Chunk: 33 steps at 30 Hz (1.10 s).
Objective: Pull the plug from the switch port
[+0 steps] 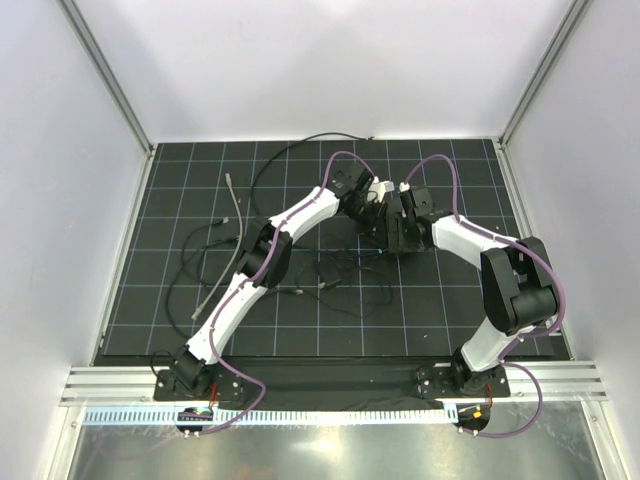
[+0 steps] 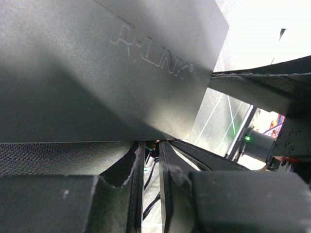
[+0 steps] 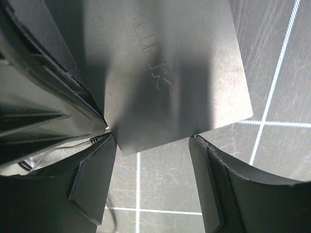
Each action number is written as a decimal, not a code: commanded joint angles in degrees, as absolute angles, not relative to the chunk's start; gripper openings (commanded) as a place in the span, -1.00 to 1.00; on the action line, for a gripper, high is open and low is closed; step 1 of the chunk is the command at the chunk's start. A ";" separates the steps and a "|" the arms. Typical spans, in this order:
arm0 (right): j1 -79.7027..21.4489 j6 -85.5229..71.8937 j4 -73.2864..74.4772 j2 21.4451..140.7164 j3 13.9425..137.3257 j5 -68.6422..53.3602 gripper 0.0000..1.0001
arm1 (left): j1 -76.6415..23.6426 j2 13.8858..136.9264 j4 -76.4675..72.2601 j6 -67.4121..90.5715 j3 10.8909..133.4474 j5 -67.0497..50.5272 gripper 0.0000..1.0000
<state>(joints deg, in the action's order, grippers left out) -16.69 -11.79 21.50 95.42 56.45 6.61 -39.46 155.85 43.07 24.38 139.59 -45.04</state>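
Note:
The switch (image 2: pixel 97 73) is a flat matte-black box with a raised logo; its top face fills the left wrist view. My left gripper (image 2: pixel 151 145) stands at its long edge, jaws nearly together on a small plug (image 2: pixel 154 144) of which only an orange and teal bit shows. The port is hidden behind the box edge. My right gripper (image 3: pixel 149 138) straddles a corner of the switch (image 3: pixel 165 73), both fingers touching its edges. In the top view the two grippers (image 1: pixel 372 200) (image 1: pixel 397 215) meet at mid-mat and hide the switch.
Loose cables lie on the black gridded mat (image 1: pixel 180 300): a grey one (image 1: pixel 232 215) at left, thin black ones (image 1: pixel 330 275) in front of the grippers, and a black one (image 1: pixel 300 148) at the back. White walls enclose the mat.

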 commanded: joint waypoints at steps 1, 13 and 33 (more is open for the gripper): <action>-15.91 -19.04 16.35 98.79 56.60 16.16 0.37 | -41.22 159.08 49.57 20.57 138.43 -39.99 -1.00; -11.78 -27.33 15.73 98.17 54.67 17.41 0.36 | -41.05 155.39 45.36 19.95 131.04 -39.02 -1.00; -4.66 -27.95 13.88 97.56 52.12 10.46 0.35 | -41.66 154.78 52.82 15.73 132.37 -29.27 -1.00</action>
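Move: The plug is already pinched between the left fingertips, with the middle of the switch about 5 cm ahead and 6 cm to the right of that hand. From the right hand, which is set on the switch's near edge, the switch's middle lies some 5 cm ahead and the plug about 5 cm to the left, level ahead. The black adapter is about 12 cm to the left of the plug and 6 cm nearer the bases. Right hand turns switch about 20 degrees clockwise, then draws it 5 cm right and forward from left-pinched plug. ##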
